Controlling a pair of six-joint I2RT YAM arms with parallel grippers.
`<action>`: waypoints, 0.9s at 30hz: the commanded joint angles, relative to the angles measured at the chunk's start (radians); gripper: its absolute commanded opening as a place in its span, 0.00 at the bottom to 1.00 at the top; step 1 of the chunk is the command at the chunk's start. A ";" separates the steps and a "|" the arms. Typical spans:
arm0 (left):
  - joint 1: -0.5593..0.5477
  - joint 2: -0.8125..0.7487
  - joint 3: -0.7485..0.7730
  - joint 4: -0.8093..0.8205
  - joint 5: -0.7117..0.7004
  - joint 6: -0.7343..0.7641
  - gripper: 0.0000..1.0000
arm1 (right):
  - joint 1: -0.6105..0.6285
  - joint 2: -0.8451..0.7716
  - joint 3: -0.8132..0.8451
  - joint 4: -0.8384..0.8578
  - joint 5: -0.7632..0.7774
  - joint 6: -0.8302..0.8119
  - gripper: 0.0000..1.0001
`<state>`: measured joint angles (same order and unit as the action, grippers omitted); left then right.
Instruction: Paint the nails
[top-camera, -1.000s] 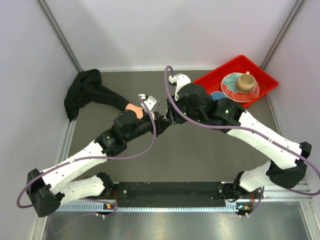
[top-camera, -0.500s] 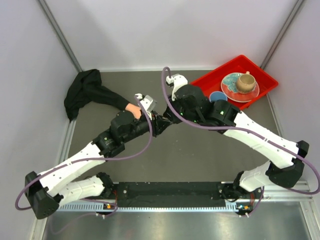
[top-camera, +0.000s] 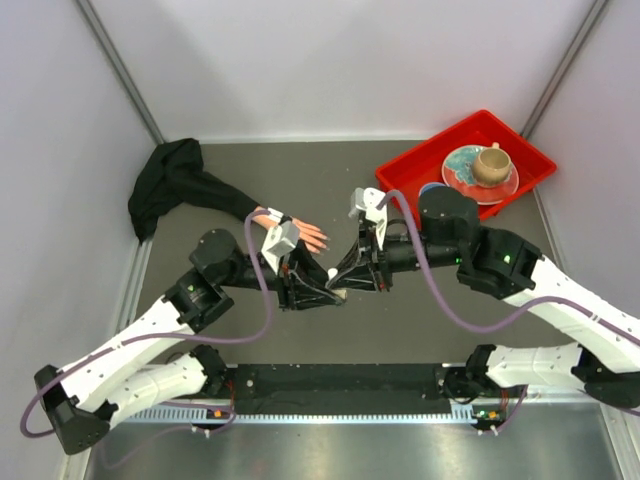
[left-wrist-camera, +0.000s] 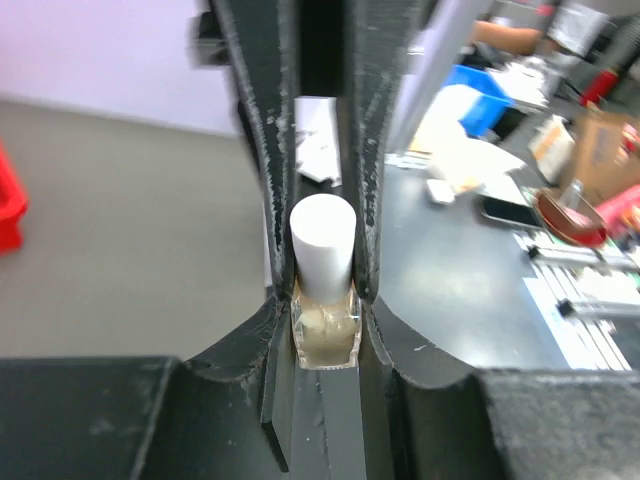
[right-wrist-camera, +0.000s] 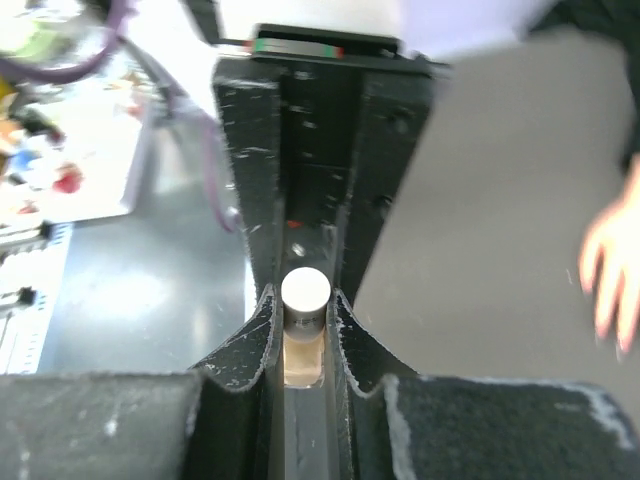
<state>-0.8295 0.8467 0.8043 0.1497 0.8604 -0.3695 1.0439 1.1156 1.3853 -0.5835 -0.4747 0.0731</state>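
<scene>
The pink-beige mannequin hand lies palm down on the grey table, its black sleeve trailing to the back left. Its nails are pale pink pointed tips, and the hand is a blur in the right wrist view. A small tan bottle with a white cap is held just in front of the hand. My left gripper is shut on the bottle's body. My right gripper faces it and is shut around the cap.
A red tray at the back right holds a plate with a tan cup; a blue object sits at its near corner. Grey walls close in the table on the left, back and right.
Both grippers have pulled back from over the mannequin hand toward the near side and now meet in front of it. The hand's fingers, covered before, are now in view.
</scene>
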 joint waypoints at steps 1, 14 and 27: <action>-0.016 -0.026 0.095 0.085 0.165 0.044 0.00 | 0.011 0.046 0.011 0.037 -0.153 -0.110 0.00; -0.017 -0.031 0.066 -0.197 -0.736 0.287 0.00 | 0.030 0.124 0.187 -0.153 0.718 0.424 0.46; -0.019 0.045 0.072 -0.199 -0.715 0.208 0.00 | 0.062 0.246 0.284 -0.153 0.748 0.338 0.46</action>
<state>-0.8444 0.8955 0.8619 -0.0910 0.1497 -0.1253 1.0912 1.3460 1.6196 -0.7704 0.2398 0.4282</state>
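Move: The white cap is already pinched in my right fingers. It stands up from the bottle in my left grip, about 3 cm above my left hand point and 1 cm ahead of it; the bottle body sits about 2 cm below my right point and 1 cm back. From my right hand, the mannequin hand lies on the table about 27 cm ahead, 10 cm left and 32 cm down, and the blue cup about 34 cm ahead and 26 cm right, equally low. I end the twist with a tiny pull back, then open my right fingers to let go of the cap and unwind both wrists, the left about 40 degrees counter-clockwise, the right about as much clockwise. Both hands swing forward towards the mannequin hand, 10 to 12 cm, sinking a little; my left keeps the bottle gripped, and my right stays close around the cap with its fingers apart. ##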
